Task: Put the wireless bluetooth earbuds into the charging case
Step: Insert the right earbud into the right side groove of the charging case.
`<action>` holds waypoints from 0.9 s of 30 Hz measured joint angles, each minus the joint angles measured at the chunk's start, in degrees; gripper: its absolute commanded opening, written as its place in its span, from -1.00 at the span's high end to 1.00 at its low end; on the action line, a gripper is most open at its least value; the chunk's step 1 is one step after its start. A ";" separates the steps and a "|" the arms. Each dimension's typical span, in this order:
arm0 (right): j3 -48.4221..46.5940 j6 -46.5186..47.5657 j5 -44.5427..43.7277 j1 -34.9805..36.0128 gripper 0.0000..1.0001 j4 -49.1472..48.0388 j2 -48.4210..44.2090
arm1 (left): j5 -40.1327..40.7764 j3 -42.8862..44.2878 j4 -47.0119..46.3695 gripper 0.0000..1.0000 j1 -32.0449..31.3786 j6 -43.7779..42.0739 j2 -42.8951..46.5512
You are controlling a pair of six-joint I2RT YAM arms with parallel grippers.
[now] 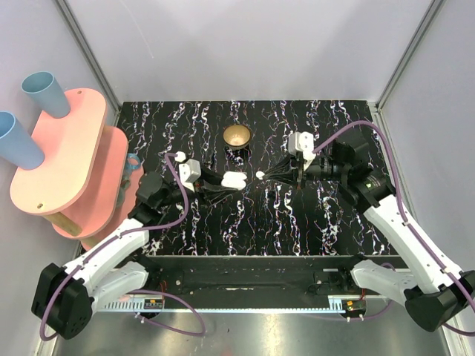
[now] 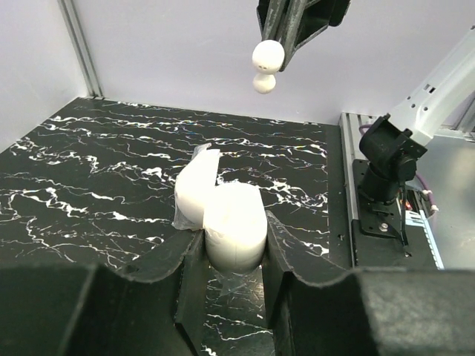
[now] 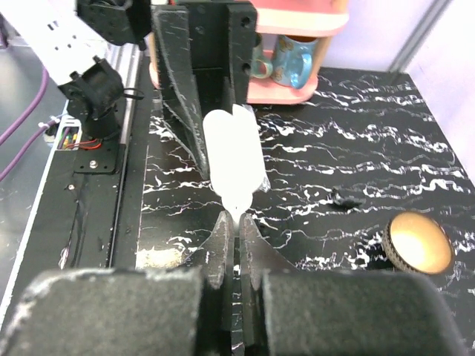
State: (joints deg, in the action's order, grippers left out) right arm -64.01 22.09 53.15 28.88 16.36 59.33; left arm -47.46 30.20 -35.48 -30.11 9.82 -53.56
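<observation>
The charging case (image 2: 234,219) is a glossy white pod with its lid (image 2: 197,184) swung up to the left. My left gripper (image 2: 234,236) is shut on it, one finger against each side. From above, the case (image 1: 236,179) hangs over the middle of the table. My right gripper (image 3: 238,225) is shut on a small white earbud (image 3: 238,211), pinched at its fingertips. The earbud (image 1: 260,175) sits just right of the case, a short gap apart. From the left wrist, the earbud (image 2: 266,65) shows beyond the case, under the right gripper (image 2: 276,37).
A brass bowl (image 1: 237,136) stands behind the case, also visible at the right (image 3: 419,243). A pink two-tier shelf (image 1: 70,159) with blue cups (image 1: 44,93) occupies the left edge. A patterned mug (image 3: 293,59) stands on the shelf's lower tier. The black marbled tabletop (image 1: 297,222) lies below.
</observation>
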 measured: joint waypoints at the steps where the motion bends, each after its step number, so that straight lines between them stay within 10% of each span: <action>1: -0.31 1.03 1.03 0.07 1.00 0.28 0.13 | -0.42 0.09 -0.24 1.00 0.00 0.20 -0.15; 27: -4.26 15.15 0.59 7.63 1.00 9.84 7.43 | -5.35 1.62 -1.49 1.00 -0.87 2.03 -2.80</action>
State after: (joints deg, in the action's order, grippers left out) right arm -68.27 37.23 53.74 36.51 26.20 66.76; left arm -52.82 31.81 -36.97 -30.98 11.86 -56.36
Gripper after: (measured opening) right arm 0.014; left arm 0.336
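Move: The open charging case, in the left gripper, lies about 6 cm left of the right hand, 1 cm back and some 5 cm below. From that same hand the gold bowl is roughly 25 cm ahead, 7 cm left and 28 cm below; the small black object is about 18 cm ahead, 14 cm left, on the table. From the left hand, the case is 1 cm right and 1 cm up, the right earbud 6 cm right, 1 cm ahead and 6 cm up. With the right earbud still pinched at its shut fingertips, the right hand closes in on the case's right end, first going back and left and then mostly down with a slight return forward, ending about 3 cm left, 3 cm lower and 2 cm back, while it turns some 10 degrees counter-clockwise and its fingertips dip a little. The left hand keeps its hold on the case and eases it a good centimetre back and one to the right to meet the earbud, turning about 5 degrees clockwise. ##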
